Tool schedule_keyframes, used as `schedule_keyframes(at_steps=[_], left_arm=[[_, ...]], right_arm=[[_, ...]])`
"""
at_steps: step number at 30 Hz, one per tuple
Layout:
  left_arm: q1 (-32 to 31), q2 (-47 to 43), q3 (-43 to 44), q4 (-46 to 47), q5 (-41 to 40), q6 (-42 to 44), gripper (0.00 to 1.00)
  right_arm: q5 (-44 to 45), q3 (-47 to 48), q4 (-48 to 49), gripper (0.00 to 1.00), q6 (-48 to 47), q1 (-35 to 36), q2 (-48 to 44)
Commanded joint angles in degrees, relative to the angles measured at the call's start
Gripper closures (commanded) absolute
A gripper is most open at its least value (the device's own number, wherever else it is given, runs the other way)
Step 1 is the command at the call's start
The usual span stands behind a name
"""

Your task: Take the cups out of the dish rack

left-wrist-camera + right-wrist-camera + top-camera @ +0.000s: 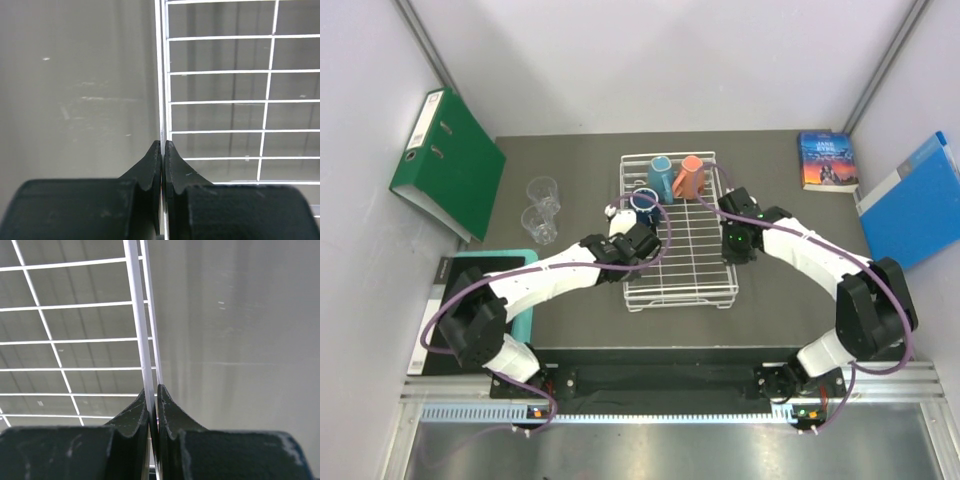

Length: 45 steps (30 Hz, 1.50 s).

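The white wire dish rack [692, 262] lies in the middle of the table. At its far end stand a light-blue mug [660, 178], an orange mug [691, 177] and a dark-blue mug [645, 205]. Two clear glasses [541, 209] stand on the table to the left of the rack. My left gripper [629, 246] is at the rack's left side. In the left wrist view the gripper [163, 143] is shut on the rim wire [159, 75]. My right gripper [732, 241] is at the right side, and the right wrist view shows it [154, 389] shut on that rim wire [134, 300].
A green binder [445, 165] leans at the back left. A book [828, 160] and a blue folder [915, 200] lie at the back right. A teal tray [525, 258] and a dark notebook [435, 300] sit at the near left, under the left arm.
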Motion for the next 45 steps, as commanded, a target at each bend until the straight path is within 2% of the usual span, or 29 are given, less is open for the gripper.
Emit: schedule_keyframes(at_steps=[1, 12, 35, 42, 43, 45], left_arm=[[1.8, -3.8, 0.2, -4.5, 8.3, 1.9, 1.0], [10.7, -4.6, -0.4, -8.5, 8.6, 5.4, 1.0], [19.7, -3.5, -1.1, -10.7, 9.2, 9.9, 1.0], [20.3, -2.8, 1.2, -11.0, 9.3, 10.9, 1.0], [20.3, -2.7, 1.4, -10.8, 9.5, 10.9, 1.0], [20.4, -2.5, 1.9, -10.6, 9.8, 11.1, 1.0]], right_arm=[[-6.8, 0.2, 14.9, 1.0, 11.1, 3.7, 5.6], [-8.8, 4.1, 17.0, 1.0, 13.8, 10.4, 11.0], [-12.5, 6.9, 20.3, 1.0, 16.8, 18.4, 19.0], [-8.6, 9.0, 17.0, 1.0, 15.3, 19.0, 17.1], [-7.3, 9.5, 16.0, 0.98, 14.5, 19.0, 16.9], [-5.2, 11.4, 14.0, 0.81, 13.7, 18.9, 15.9]])
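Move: My left hand pinches the dish rack's left rim; the near glass cup lies about 24 cm left of it and 13 cm farther out, some 8 cm lower. The rack's middle is 12 cm to its right and 11 cm ahead; the navy cup stands 16 cm ahead, 4 cm right. From my right hand, on the opposite rim, that glass is about 48 cm left and 10 cm ahead, the orange cup 21 cm ahead and 10 cm left. Keeping both side rims pinched, I carry on drawing the dish rack to my left with both hands together, level and about 13 cm, towards the glass cups, slowing to a stop. My right hand also drifts a couple of centimetres forward, both wrists turn about 10 to 15 degrees, and at the very end my right grip starts to ease. ##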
